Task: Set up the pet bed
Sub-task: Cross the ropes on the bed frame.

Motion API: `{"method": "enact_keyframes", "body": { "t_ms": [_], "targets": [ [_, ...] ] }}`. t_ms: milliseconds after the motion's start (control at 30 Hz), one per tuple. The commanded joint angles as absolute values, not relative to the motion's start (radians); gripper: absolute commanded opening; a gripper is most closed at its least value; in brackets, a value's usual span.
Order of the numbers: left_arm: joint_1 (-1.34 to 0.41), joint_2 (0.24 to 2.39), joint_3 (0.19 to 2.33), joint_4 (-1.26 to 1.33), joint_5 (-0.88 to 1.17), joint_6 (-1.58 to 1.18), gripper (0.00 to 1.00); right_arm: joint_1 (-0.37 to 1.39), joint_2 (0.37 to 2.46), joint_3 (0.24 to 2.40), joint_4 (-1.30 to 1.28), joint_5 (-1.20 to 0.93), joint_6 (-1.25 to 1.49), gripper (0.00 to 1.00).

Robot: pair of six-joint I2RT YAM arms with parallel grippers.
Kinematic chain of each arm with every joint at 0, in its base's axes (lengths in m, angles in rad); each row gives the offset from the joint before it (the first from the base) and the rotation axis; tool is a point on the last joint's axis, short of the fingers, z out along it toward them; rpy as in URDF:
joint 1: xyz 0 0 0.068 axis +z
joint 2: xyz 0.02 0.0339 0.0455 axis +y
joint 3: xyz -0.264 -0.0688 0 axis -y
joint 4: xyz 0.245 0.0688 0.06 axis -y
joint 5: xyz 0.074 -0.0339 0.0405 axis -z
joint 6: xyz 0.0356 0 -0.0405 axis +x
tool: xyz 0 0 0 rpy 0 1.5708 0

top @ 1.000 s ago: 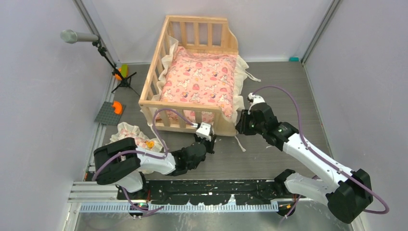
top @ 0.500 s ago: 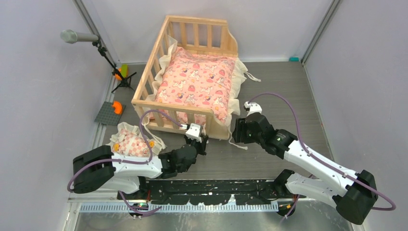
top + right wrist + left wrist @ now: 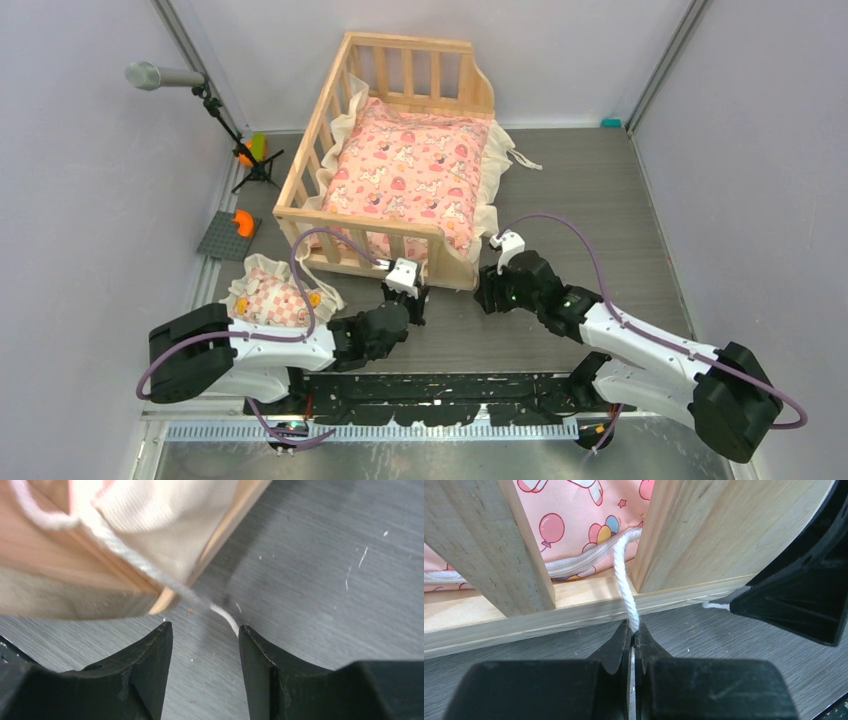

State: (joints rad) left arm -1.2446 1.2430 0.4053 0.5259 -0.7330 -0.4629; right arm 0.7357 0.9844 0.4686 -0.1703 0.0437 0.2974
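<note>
The pet bed (image 3: 345, 221), a pale wooden crib frame, stands at the table's middle back with a pink printed cushion (image 3: 410, 170) inside it. My left gripper (image 3: 413, 300) sits just in front of the bed's near rail. In the left wrist view it (image 3: 633, 628) is shut on a white cord (image 3: 623, 580) that runs out between two slats (image 3: 694, 530). My right gripper (image 3: 486, 292) is low at the bed's near right corner (image 3: 75, 575). There it (image 3: 205, 632) stands open over bare table, and a loose white cord end (image 3: 226, 619) lies by its right finger.
A small frilled pillow (image 3: 275, 298) lies on the table just behind my left forearm. A microphone on a stand (image 3: 165, 76), a grey plate with an orange piece (image 3: 228, 235) and an orange-green item (image 3: 250, 150) are along the left wall. A teal item (image 3: 610, 123) is at the back right.
The bed has slid left and a little nearer as my left arm drew back with the cord. My right gripper has opened and moved nearer, still by the bed's corner.
</note>
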Motion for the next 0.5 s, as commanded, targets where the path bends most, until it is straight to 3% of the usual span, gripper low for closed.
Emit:
{"method": "enact_keyframes", "body": {
  "t_ms": [0, 200, 467],
  "targets": [
    [-1.249, 1.219, 0.41, 0.534, -0.752, -0.451, 0.0, 0.714, 1.022, 0.477, 0.02, 0.029, 0.203, 0.54],
    [-1.249, 1.213, 0.413, 0.534, -0.742, -0.445, 0.0, 0.661, 1.123, 0.471, 0.125, -0.075, 0.187, 0.49],
    [-1.249, 1.206, 0.412, 0.539, -0.729, -0.445, 0.0, 0.653, 1.111, 0.42, 0.242, -0.139, 0.159, 0.32]
  ]
}}
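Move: The loose rope hanging off the right-hand corner of the bed frame crosses just in front of the right hand's fingers, about 3 cm ahead, 1 cm left and near fingertip height. The frame corner is some 4 cm ahead and 4 cm left of that hand. The left hand's fingertips, holding the other rope, are about 10 cm to its left and 2 cm farther out. From the left hand, the loose rope lies about 9 cm right, 1 cm ahead and 5 cm lower. Forward, and a little to its left, the right hand eases about 3 cm in beside the bed frame's corner, ending about 1 cm lower. Its fingers straddle the loose rope and narrow from a bit over half open to a third, without shutting. The left hand stays in place and keeps its pinch on the other rope. ##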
